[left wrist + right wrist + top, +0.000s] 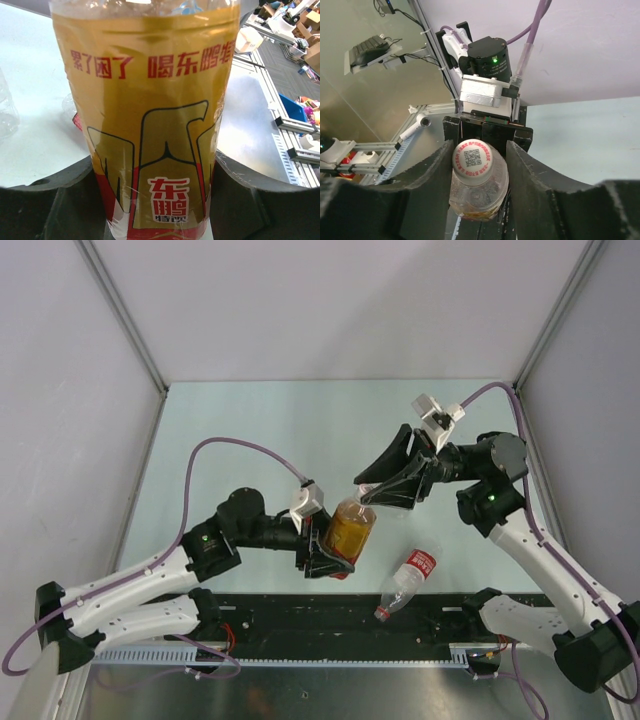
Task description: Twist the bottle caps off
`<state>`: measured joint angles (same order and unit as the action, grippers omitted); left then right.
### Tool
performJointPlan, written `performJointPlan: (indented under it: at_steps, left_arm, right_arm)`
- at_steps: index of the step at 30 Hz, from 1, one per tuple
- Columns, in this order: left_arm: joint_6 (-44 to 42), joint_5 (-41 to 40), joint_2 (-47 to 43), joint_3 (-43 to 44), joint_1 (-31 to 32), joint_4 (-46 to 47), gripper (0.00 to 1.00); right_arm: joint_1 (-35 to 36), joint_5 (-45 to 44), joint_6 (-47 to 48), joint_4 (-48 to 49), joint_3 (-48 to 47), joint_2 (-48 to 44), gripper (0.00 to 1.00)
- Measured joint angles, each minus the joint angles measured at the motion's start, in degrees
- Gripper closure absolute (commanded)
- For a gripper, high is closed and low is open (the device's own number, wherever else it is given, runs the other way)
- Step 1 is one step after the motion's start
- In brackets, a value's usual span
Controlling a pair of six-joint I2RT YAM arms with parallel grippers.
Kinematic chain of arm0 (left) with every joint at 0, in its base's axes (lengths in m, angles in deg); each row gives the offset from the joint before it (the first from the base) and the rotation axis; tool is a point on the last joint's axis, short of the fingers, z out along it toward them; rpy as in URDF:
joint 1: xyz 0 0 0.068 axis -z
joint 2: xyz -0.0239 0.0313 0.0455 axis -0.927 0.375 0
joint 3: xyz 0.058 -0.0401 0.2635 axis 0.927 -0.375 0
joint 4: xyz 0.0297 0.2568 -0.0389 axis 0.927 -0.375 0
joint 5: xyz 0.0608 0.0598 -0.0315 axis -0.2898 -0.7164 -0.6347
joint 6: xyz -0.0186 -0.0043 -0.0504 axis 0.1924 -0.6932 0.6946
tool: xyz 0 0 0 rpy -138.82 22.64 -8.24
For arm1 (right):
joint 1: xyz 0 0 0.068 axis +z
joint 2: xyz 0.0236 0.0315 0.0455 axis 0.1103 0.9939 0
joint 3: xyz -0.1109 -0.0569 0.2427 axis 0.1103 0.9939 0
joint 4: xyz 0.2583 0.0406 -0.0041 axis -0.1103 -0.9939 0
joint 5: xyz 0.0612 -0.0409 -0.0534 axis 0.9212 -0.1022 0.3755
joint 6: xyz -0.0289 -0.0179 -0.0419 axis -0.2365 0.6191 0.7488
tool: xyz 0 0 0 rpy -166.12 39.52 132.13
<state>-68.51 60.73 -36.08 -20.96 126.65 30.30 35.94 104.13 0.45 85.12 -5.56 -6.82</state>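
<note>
My left gripper (330,552) is shut on the short amber bottle (350,528) and holds it tilted above the table's near middle. In the left wrist view the red-yellow label (150,125) fills the frame between both fingers (50,205). My right gripper (480,150) stands around that bottle's white cap (473,159), which bears a printed code. The left finger touches the cap; a narrow gap shows at the right finger (530,180). A clear bottle with a red-white label (412,572) lies on the table to the right, its red cap (381,614) pointing at the near edge.
A black strip and an aluminium rail (300,655) run along the near edge between the arm bases. Grey walls (60,390) close in the pale green table (280,420) on three sides. The lying bottle rests on open table between the arms.
</note>
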Motion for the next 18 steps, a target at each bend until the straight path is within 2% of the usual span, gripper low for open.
performJointPlan:
  at_steps: [4, 7, 10, 18]
  left_arm:
    - [-0.79, -0.37, 0.39, 0.04, -0.33, 0.17, 1.00]
    - [-2.38, -2.38, 1.11, 0.57, -0.37, -0.33, 1.00]
    - [-4.04, -5.03, 1.36, 1.14, -0.33, -1.14, 1.00]
    - [-7.28, -14.51, 1.33, 1.44, -0.20, -4.59, 1.00]
  right_arm:
    - [-1.42, -0.72, -2.89, 2.47, 0.76, 0.52, 0.19]
    - [-3.04, -1.38, -5.55, 4.04, 1.66, 1.25, 0.05]
    - [-4.48, -2.78, -6.99, 4.76, 2.01, 1.22, 0.01]
    - [-6.21, -8.11, -6.19, 3.26, 2.08, -1.90, 0.01]
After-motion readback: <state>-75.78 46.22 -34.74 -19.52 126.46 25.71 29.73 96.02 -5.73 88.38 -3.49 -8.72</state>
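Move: The white cap of the amber bottle sits almost between the right fingertips, about 2 cm left of the hand point and 1 cm back and below. From the left hand, gripping the bottle's lower body, the cap is roughly 11 cm up, 4 cm ahead and 6 cm right. Far below on the table, counted from the right hand, the red-labelled bottle lies some 10 cm right and 4 cm back; the clear bottle is about 9 cm right and 18 cm ahead. The amber bottle, still gripped by the left fingers, is carried forward about 5 cm and slightly down, while the left hand swings some 15 degrees counter-clockwise. The right fingers spread from around the cap to fully open; that hand goes roughly 4 cm forward, also easing right and later up, away from the cap, and turns a little clockwise. ##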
